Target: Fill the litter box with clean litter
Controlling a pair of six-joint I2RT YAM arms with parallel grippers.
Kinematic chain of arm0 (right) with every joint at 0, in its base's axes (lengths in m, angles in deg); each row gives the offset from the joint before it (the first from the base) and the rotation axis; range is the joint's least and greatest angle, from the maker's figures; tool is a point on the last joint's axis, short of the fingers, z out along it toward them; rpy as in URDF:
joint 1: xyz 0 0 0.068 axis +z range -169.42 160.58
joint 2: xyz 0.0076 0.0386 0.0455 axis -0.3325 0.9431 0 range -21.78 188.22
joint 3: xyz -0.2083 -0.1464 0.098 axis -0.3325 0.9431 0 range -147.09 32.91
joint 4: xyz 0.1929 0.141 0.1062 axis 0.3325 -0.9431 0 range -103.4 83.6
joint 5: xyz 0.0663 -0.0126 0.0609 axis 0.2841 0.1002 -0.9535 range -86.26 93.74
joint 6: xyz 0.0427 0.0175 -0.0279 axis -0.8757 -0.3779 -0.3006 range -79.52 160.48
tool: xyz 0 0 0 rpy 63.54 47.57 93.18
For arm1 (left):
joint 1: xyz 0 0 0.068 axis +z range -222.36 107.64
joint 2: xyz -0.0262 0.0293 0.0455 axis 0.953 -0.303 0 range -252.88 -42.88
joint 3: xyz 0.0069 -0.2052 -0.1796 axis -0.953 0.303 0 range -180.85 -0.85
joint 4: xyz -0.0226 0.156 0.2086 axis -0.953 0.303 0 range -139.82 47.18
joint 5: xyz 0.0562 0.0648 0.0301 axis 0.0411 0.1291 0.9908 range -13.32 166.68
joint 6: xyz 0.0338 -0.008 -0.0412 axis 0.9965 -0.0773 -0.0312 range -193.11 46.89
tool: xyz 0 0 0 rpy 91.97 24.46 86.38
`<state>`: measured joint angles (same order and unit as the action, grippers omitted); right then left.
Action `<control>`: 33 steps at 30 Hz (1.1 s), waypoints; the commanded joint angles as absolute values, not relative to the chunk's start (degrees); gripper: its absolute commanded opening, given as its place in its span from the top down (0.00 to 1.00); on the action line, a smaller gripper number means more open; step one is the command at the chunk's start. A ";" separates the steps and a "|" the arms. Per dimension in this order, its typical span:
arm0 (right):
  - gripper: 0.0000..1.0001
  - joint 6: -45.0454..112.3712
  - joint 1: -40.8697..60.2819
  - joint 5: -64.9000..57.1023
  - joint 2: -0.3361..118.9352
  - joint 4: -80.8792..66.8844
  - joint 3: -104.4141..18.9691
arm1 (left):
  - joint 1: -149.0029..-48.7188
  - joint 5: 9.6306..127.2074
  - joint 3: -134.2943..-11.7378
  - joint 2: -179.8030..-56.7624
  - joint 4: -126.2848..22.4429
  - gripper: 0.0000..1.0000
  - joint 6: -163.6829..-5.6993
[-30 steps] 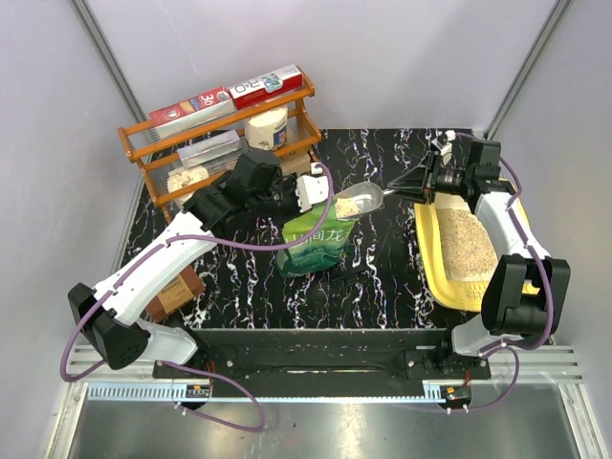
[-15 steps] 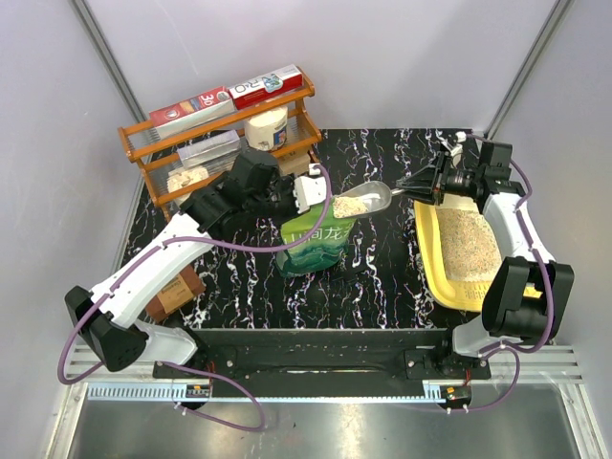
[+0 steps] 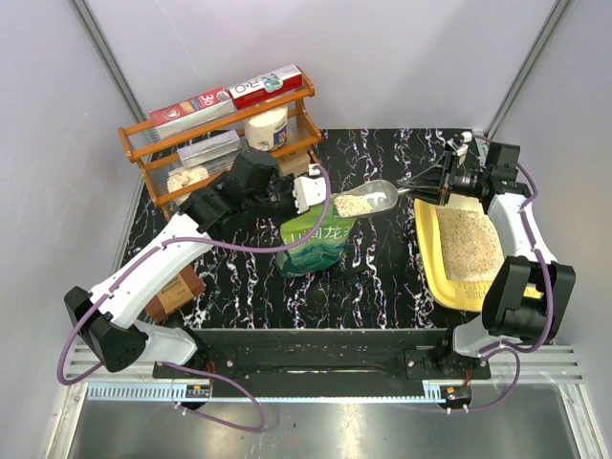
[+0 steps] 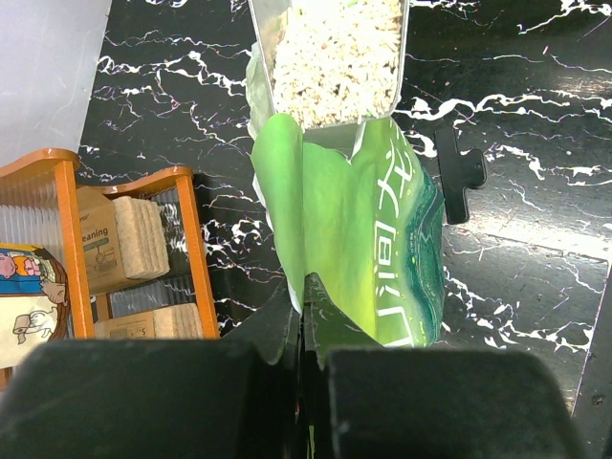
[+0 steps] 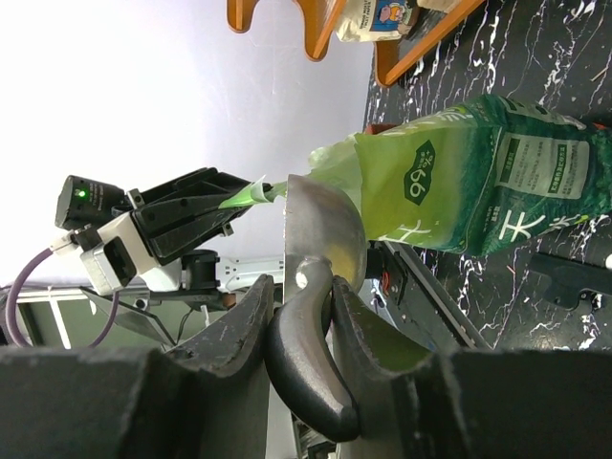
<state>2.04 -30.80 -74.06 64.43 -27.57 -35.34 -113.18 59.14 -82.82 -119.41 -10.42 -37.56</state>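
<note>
The green pouch (image 3: 316, 244) stands open mid-table. My left gripper (image 3: 314, 191) is shut on its top edge, and in the left wrist view the jaws (image 4: 308, 296) pinch the thin green film of the pouch (image 4: 354, 220). Just above the pouch mouth hovers a grey scoop (image 3: 368, 201) heaped with clean litter (image 4: 335, 57). My right gripper (image 3: 435, 182) is shut on its silver handle (image 5: 306, 354). The yellow litter box (image 3: 424, 239) lies at the right with a layer of beige litter (image 3: 469, 239) in it, under the right arm.
An orange wire rack (image 3: 220, 134) with boxes and a jar stands at the back left. A brown box (image 3: 172, 292) sits at the front left beside the left arm. A black clip (image 4: 459, 177) lies on the marble top by the pouch.
The right gripper has drawn the loaded scoop a little to the right, toward the litter box, and its wrist has shifted right. The left arm and pouch have stayed put.
</note>
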 commanded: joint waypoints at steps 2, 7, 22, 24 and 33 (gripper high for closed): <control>1.00 -0.48 -32.69 -80.10 62.86 -24.77 -37.40 | -112.88 59.98 -85.75 -117.58 -14.22 1.00 -36.64; 1.00 -1.09 -35.41 -80.98 61.89 -24.51 -37.31 | -112.88 59.19 -86.54 -118.37 -14.22 1.00 -36.81; 1.00 -1.18 -52.80 -84.15 60.22 -24.16 -34.68 | -112.97 55.85 -88.65 -120.39 -14.22 1.00 -39.80; 1.00 -0.92 -55.18 -84.67 60.22 -24.24 -34.06 | -112.88 55.15 -89.17 -120.92 -14.31 1.00 -40.06; 1.00 1.45 -67.40 -85.38 61.71 -24.33 -31.60 | -113.76 54.53 -89.88 -121.63 -14.22 1.00 -40.24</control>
<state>0.51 -63.60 -78.89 62.29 -25.34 -31.88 -113.09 57.37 -85.99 -122.27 -8.76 -40.14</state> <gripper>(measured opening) 0.321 0.016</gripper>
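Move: The litter box's middle lies roughly 20 cm to the right of the right hand, 5 cm farther back and some 22 cm below. From that same hand the litter bag is about 21 cm left, 7 cm back and 14 cm lower, and the black clip lies on the table 12 cm left, 12 cm back and 27 cm down. For the left hand, the box is about 44 cm to the right, level ahead, 22 cm down. With the scoop's handle still gripped and its bowl already loaded, the right hand carries the litter off from above the bag's mouth, about 18 cm rightward towards the litter box, slowly at first and then faster. The wrist swings some 30 degrees clockwise, bringing the bowl to the box's far left rim. The left hand keeps its pinch on the bag's top, practically in place. ##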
